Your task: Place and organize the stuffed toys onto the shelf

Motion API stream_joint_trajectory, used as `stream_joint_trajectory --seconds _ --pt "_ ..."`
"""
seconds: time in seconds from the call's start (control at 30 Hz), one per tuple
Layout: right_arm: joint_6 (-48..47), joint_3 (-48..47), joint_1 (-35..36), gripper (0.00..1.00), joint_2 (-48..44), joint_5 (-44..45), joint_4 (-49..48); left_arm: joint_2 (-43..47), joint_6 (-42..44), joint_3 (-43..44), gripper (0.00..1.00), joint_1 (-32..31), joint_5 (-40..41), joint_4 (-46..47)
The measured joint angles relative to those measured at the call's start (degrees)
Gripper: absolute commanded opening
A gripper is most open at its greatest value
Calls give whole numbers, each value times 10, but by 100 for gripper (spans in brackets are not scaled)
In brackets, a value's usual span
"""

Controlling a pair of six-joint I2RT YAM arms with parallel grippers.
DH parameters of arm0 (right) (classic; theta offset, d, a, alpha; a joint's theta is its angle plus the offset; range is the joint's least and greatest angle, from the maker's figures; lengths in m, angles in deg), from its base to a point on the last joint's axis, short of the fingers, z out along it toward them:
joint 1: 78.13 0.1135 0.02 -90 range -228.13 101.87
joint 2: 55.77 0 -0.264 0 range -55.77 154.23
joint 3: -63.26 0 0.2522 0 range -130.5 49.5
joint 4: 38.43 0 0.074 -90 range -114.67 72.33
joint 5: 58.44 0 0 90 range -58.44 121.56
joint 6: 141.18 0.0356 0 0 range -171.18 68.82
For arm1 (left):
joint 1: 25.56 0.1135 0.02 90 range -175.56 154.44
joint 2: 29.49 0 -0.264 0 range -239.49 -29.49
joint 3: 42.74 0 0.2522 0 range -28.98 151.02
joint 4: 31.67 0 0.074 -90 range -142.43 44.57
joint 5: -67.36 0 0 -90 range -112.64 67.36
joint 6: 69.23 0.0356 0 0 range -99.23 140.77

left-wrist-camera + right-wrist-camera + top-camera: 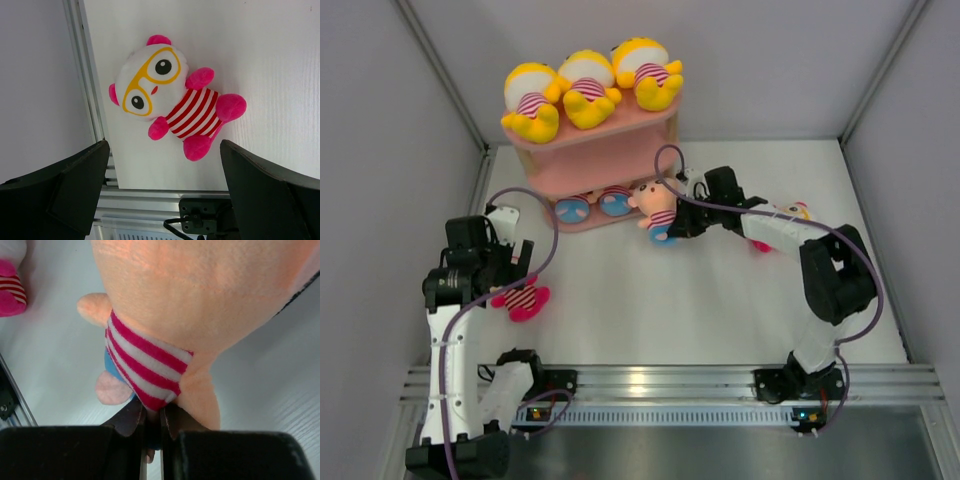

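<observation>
The pink shelf (620, 150) stands at the back, with three yellow-bodied stuffed toys (588, 85) lined up on its top board. Two toys with blue bottoms (592, 206) lie on a lower tier. My right gripper (678, 222) (153, 416) is shut on the striped shirt of a peach-faced toy (655, 208) (200, 300), held just in front of the right end of the shelf's lower tier. My left gripper (513, 272) (164, 150) hangs open over a pink-limbed toy (521, 299) (172, 102), which lies face up on the table between and beyond the fingers (75, 185), untouched.
Another toy (792, 212) lies on the table behind my right forearm, partly hidden; its pink limb and striped shirt show at the edge of the right wrist view (10, 287). Grey walls close in left, right and back. An aluminium rail (670, 380) runs along the near edge.
</observation>
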State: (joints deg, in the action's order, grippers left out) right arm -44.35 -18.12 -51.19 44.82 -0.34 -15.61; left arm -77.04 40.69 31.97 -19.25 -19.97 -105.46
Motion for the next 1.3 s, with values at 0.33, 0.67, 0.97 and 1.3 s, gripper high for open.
stream_joint_trajectory --seconds 0.33,0.67,0.97,1.3 --pt "56 -45 5 0 53 70 -10 0 8 -4 99 0 0 0" --pt "47 -106 17 2 90 131 -12 0 11 -7 99 0 2 0" --pt "15 -154 31 31 121 159 -4 0 11 -7 99 0 2 0" --pt "35 -143 37 43 127 246 -13 0 11 -7 99 0 2 0"
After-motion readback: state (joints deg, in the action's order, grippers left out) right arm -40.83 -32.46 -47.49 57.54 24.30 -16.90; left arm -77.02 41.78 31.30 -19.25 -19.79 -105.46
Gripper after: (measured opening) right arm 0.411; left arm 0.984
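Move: The free spot at the right end of the bottom shelf, where the held blue-bottomed toy is to go, lies about 11 cm ahead of the right hand, 4 cm to its left and 3 cm lower. The middle toy already on that shelf is about 11 cm ahead and 12 cm left; the end toy, 10 ahead and 21 left. The shelf's right post stands about 13 cm ahead, 1 cm right. From the left hand that spot is some 25 cm ahead, 31 cm right and 14 cm below. The blue-bottomed toy, still pinched by its lower body, is carried by the right hand about 8 cm forward and slightly down, head first under the middle board beside the shelved toys. The wrist swings some 15 degrees clockwise and points a little steeper; near the end the fingers open not quite halfway, loosening their pinch as the hand eases on forward and down. ##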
